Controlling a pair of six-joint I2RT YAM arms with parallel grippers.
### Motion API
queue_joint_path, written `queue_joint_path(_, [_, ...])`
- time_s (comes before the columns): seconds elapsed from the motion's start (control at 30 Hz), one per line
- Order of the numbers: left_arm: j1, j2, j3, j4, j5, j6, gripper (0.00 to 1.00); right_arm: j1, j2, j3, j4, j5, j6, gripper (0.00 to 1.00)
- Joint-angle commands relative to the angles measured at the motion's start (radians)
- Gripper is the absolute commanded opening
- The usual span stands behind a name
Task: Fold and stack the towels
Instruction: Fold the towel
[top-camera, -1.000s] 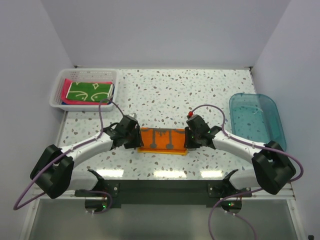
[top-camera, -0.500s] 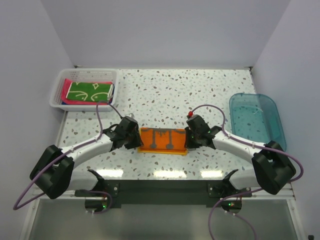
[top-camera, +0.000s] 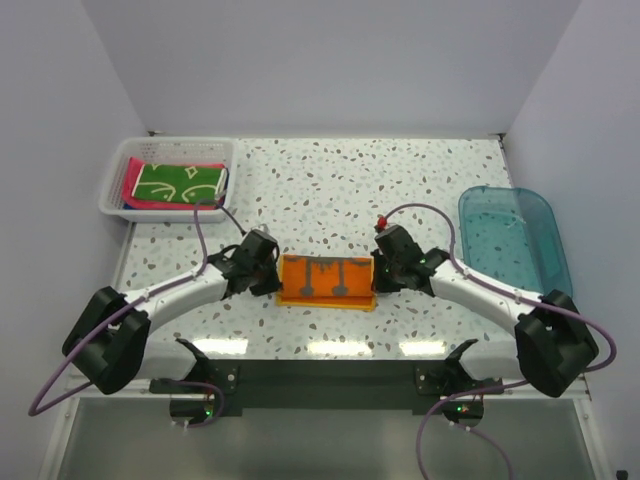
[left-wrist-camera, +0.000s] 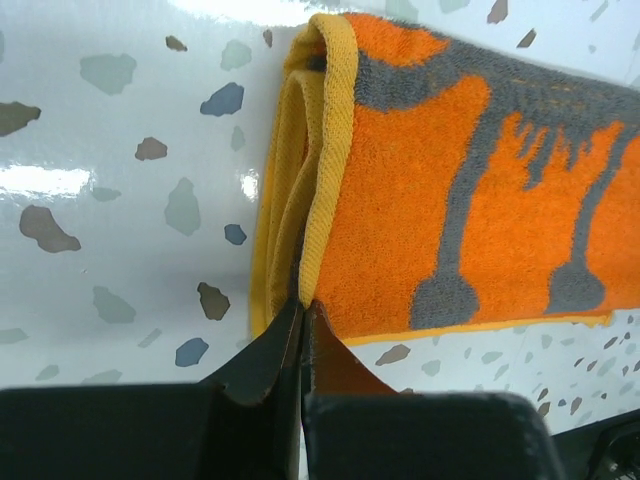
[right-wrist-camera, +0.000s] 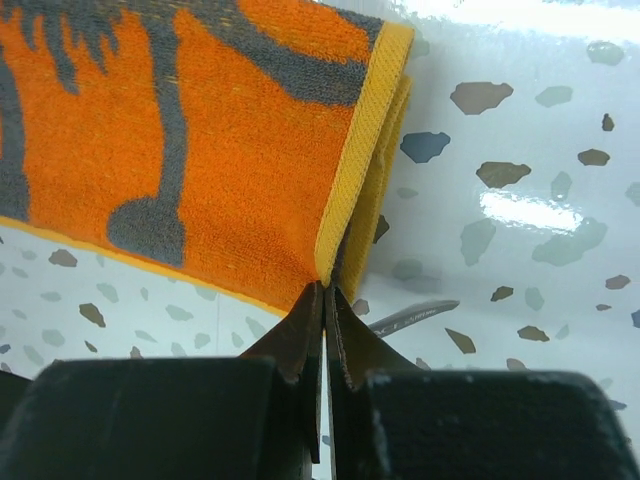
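Observation:
An orange towel with a dark grey pattern and yellow hem lies folded on the table between the two arms. My left gripper is shut on its left end; in the left wrist view the yellow hem runs straight down into the closed left gripper. At the towel's right end my right gripper is shut on it as well, and in the right wrist view the towel has its hemmed corner pinched in the right gripper. A green patterned towel lies on a pink towel at the back left.
The green and pink towels sit in a white slotted basket at the back left corner. A clear blue plastic tub stands at the right edge. Speckled tabletop stretches behind the orange towel, and a purple cable loops over each arm.
Both grippers have closed onto the ends of the orange towel. The right arm has risen a little; the towel's near edge stands slightly higher.

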Motion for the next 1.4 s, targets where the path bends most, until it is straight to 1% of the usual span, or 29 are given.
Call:
queue_joint_path(0.0, [-0.005,-0.03,0.079,-0.038,-0.049,0.026,0.0,-0.006,-0.045,0.082,-0.064,0.04,-0.04,0.0])
queue_joint_path(0.27, [-0.005,-0.078,0.132,-0.119,-0.043,0.043,0.0,-0.006,-0.058,0.142,-0.159,-0.014,-0.06,0.0])
queue_joint_path(0.5, [-0.006,-0.125,0.105,-0.141,-0.023,0.04,0.0,-0.006,-0.085,0.13,-0.202,-0.037,-0.062,0.0])
queue_joint_path(0.63, [-0.006,-0.096,0.05,-0.085,-0.006,0.044,0.0,-0.006,-0.063,0.078,-0.154,-0.038,-0.054,0.0])
queue_joint_path(0.67, [-0.006,-0.073,0.028,-0.075,0.007,0.044,0.0,-0.004,-0.057,0.058,-0.142,-0.058,-0.045,0.0])
queue_joint_path(0.8, [-0.012,-0.022,-0.012,-0.015,0.02,0.044,0.0,-0.006,-0.023,0.015,-0.066,-0.08,-0.022,0.0])
queue_joint_path(0.9, [-0.017,-0.002,-0.03,0.001,0.02,0.041,0.0,-0.006,0.012,-0.017,-0.03,-0.094,-0.016,0.01])
queue_joint_path(0.97, [-0.022,0.005,-0.038,0.002,0.023,0.041,0.0,-0.004,0.037,-0.032,-0.021,-0.109,-0.017,0.02])
queue_joint_path(1.03, [-0.025,0.004,-0.041,0.001,0.021,0.036,0.0,-0.006,0.043,-0.04,-0.015,-0.12,-0.017,0.07])
queue_joint_path(1.07, [-0.025,0.001,-0.042,-0.004,0.021,0.036,0.07,-0.006,0.038,-0.039,-0.016,-0.121,-0.02,0.09])
queue_joint_path(1.1, [-0.025,-0.004,-0.042,-0.016,0.012,0.036,0.13,-0.004,0.032,-0.036,-0.028,-0.123,-0.02,0.17])
queue_joint_path(1.13, [-0.025,-0.012,-0.041,-0.022,0.006,0.036,0.19,-0.007,0.02,-0.029,-0.039,-0.121,-0.023,0.22])
queue_joint_path(1.17, [-0.026,-0.027,-0.033,-0.03,0.0,0.036,0.31,-0.006,-0.006,-0.011,-0.053,-0.111,-0.025,0.28])
queue_joint_path(1.2, [-0.025,-0.035,-0.029,-0.048,-0.017,0.041,0.35,-0.006,-0.023,0.0,-0.085,-0.103,-0.032,0.36])
queue_joint_path(1.23, [-0.025,-0.044,-0.021,-0.062,-0.025,0.041,0.38,-0.006,-0.037,0.015,-0.105,-0.095,-0.037,0.38])
queue_joint_path(1.27, [-0.025,-0.065,0.0,-0.077,-0.043,0.043,0.44,-0.006,-0.066,0.048,-0.123,-0.074,-0.048,0.4])
queue_joint_path(1.3, [-0.025,-0.074,0.013,-0.114,-0.051,0.049,0.46,-0.006,-0.083,0.066,-0.163,-0.064,-0.054,0.41])
queue_joint_path(1.33, [-0.026,-0.103,0.036,-0.134,-0.06,0.052,0.51,-0.006,-0.097,0.096,-0.177,-0.057,-0.06,0.41])
queue_joint_path(1.37, [-0.025,-0.119,0.046,-0.153,-0.071,0.055,0.53,-0.006,-0.112,0.109,-0.188,-0.051,-0.072,0.41])
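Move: My left hand still pinches the near-left corner of the orange towel's upper layer, my right hand its near-right corner. The lower layer's near-left corner lies about 3 cm back and 2 cm below my left hand, with the towel's far-left corner some 7 cm ahead. From my right hand the lower layer's near-right corner is likewise roughly 3 cm back and 3 cm down, the far-right corner some 7 cm ahead. With both grippers shut on the upper layer's corners, I lift them together about 4 cm, drifting slightly forward, then draw them back some 4 cm while lowering about 6 cm onto the lower layer's near edge. There I open both grippers, let go of the corners and begin to rise, my right hand more. ##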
